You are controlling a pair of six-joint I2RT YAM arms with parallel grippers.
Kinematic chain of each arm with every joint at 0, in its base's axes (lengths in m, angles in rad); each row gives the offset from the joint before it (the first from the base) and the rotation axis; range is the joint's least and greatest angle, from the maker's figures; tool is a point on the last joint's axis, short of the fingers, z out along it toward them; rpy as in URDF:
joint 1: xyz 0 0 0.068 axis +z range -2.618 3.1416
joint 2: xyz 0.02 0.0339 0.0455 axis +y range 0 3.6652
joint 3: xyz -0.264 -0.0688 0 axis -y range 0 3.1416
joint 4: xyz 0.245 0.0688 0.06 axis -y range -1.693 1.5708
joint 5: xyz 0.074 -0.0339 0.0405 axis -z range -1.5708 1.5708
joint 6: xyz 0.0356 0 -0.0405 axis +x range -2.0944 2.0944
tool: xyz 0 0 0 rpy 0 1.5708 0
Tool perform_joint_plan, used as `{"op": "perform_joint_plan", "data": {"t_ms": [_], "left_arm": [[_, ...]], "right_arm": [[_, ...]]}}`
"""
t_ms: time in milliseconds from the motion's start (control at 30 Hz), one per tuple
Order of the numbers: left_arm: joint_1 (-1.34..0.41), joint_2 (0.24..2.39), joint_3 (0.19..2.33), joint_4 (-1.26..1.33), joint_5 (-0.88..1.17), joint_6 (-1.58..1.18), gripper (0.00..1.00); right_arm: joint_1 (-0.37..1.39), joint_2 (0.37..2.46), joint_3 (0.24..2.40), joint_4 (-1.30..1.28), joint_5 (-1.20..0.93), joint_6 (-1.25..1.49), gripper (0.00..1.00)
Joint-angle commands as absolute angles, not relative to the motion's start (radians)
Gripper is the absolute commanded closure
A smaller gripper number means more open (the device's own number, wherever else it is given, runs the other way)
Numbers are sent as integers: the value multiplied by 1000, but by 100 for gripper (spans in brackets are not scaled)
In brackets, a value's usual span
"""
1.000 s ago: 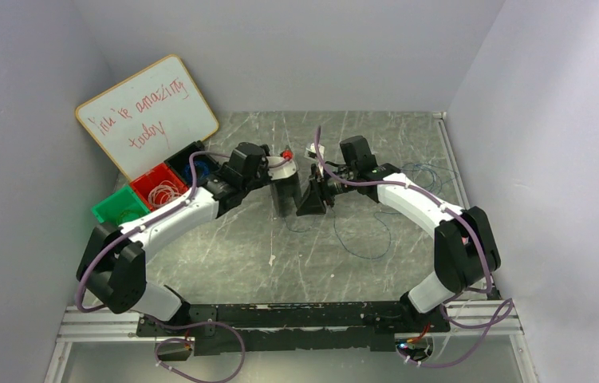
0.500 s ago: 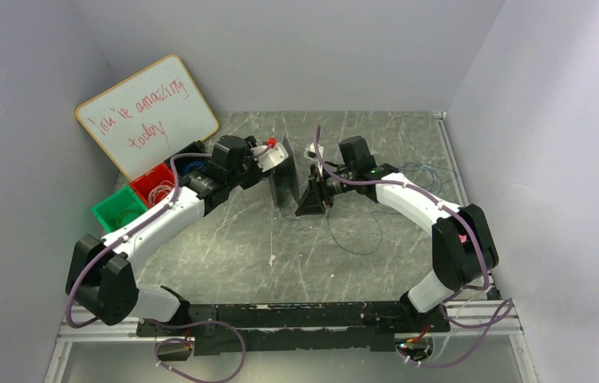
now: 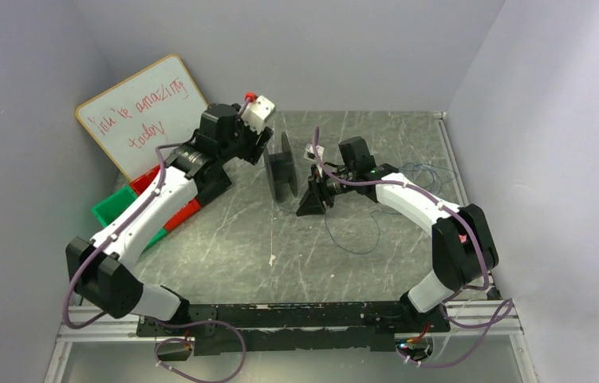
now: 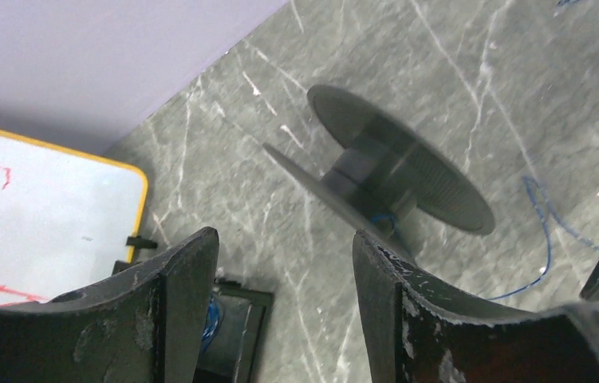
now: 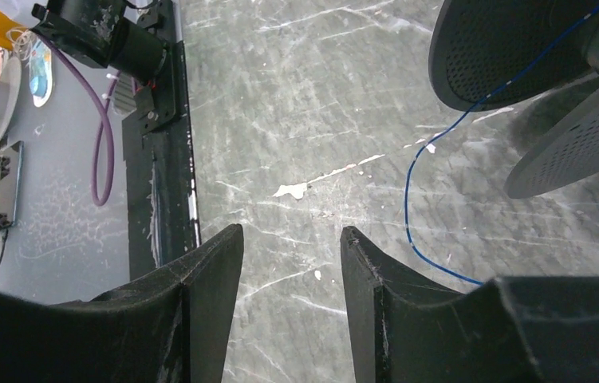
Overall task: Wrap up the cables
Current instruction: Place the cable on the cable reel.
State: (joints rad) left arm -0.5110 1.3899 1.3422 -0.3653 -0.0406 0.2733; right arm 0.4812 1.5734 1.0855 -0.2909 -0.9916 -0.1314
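Observation:
The cable is a thin blue wire [image 3: 353, 239] trailing over the marble table [image 3: 224, 239], with more loops at the far right [image 3: 419, 171]. One end runs to the core of a black spool [image 3: 281, 174] standing on its rims mid-table. My left gripper [image 3: 264, 148] is raised up and left of the spool, open and empty; in the left wrist view the spool [image 4: 392, 171] lies ahead of its jaws [image 4: 284, 239]. My right gripper [image 3: 310, 203] sits low just right of the spool, open, with the wire [image 5: 407, 191] beside its fingers [image 5: 292, 231].
A whiteboard [image 3: 148, 112] leans at the back left. Below it sit a green bin [image 3: 112, 209] and a red bin [image 3: 141, 182], partly hidden by the left arm. Walls close in on both sides. The black base rail [image 3: 296, 315] runs along the near edge.
My left gripper has opened off the spool, lifted and swung back left toward the whiteboard. The spool stays on the table. The right arm has hardly moved.

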Motion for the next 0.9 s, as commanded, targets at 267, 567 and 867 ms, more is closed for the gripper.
{"op": "perform_joint_plan", "data": {"t_ms": [267, 567, 867], "left_arm": [[-511, 1673, 1529, -383, -43, 32, 34], [-510, 1772, 1590, -426, -77, 32, 59], [-511, 1768, 1582, -461, -60, 69, 83]], "right_arm": [[472, 1554, 1112, -286, -983, -174, 47], [455, 1532, 1097, -273, -1000, -166, 47], [448, 1509, 1121, -318, -989, -207, 47]]}}
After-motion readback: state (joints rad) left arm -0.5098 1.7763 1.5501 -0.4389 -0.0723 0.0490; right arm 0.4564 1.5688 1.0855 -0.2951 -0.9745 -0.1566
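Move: The cable reel stands on edge, its middle about 6 cm ahead of the left hand, 7 to its right and 18 below; the nearer, left-hand flange is closer to the hand than that. The black tray is some 22 cm to this hand's left, 7 ahead and 26 lower, and a stretch of blue cable lies about 8 back, 10 right and 27 below. From the right hand the reel is about 12 cm ahead, 9 left and 6 lower. The reel's left flange is what the left hand takes: with fingers open, it goes down about 10 cm while reaching forward some 5 and a little to the right, tipping its fingers further down by about 15 degrees. Over the rim it all but stops, and the fingers close to pinch the flange between them. ##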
